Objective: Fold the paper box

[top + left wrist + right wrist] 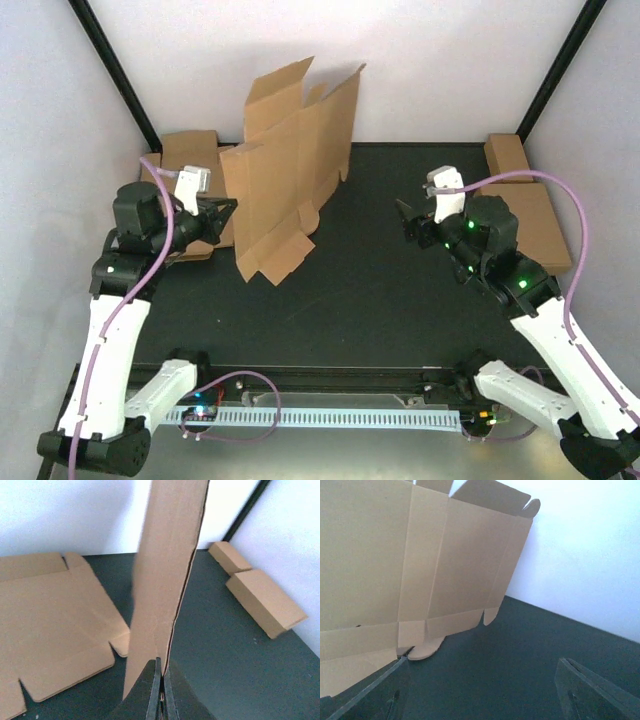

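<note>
The paper box [290, 170] is a brown die-cut cardboard sheet held up above the dark mat, left of centre, with its lower flaps hanging clear of the mat. My left gripper [224, 214] is shut on the sheet's left edge. In the left wrist view the cardboard [167, 570] rises edge-on from between the closed jaws of that gripper [161, 685]. My right gripper [410, 226] hovers open to the right, apart from the sheet. The right wrist view shows the sheet's creased panels [420, 570] ahead of the gripper [482, 690], with only mat between the spread fingers.
Another flat cardboard sheet [50, 620] lies on the mat behind my left arm [190, 150]. Two small brown boxes [535, 225] [505, 155] sit at the right edge, also in the left wrist view [265, 602] [227, 557]. White walls enclose the table.
</note>
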Action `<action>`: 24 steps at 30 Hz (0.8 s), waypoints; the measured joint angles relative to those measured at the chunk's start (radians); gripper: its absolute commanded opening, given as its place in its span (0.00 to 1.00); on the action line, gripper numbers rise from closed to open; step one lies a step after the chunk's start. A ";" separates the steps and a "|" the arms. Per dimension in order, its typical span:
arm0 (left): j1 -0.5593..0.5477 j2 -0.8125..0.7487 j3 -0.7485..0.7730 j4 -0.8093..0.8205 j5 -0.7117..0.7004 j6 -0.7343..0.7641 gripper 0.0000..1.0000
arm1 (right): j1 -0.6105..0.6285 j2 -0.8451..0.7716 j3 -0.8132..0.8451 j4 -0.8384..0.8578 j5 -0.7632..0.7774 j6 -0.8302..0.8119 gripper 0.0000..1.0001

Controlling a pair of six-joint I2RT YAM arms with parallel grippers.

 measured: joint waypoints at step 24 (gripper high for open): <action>-0.034 -0.073 -0.140 0.409 0.735 -0.491 0.02 | 0.000 -0.093 0.048 -0.082 0.123 -0.025 0.84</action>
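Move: The left hand already pinches the near-left edge of the raised paper box, whose middle is about 16 cm ahead, 12 cm to the right and 10 cm below. The clear table middle where it is swung lies some 20 cm right, 2 cm ahead, 35 cm down; a flat cardboard sheet lies about 16 cm ahead, 15 cm left, also on the table. From the open, empty right hand, the paper box's middle is roughly 14 cm ahead, 23 cm left and 10 cm lower. Back and to the right, about 10 cm and 8 cm, the left hand sweeps the paper box's pinched edge over the table middle, climbing some 7 cm before starting to sink at the end. It turns clockwise about 40 degrees while its left side rolls down, fingers staying shut. The right hand, open and empty, edges left and up, then backs off some 5 cm to the right. ##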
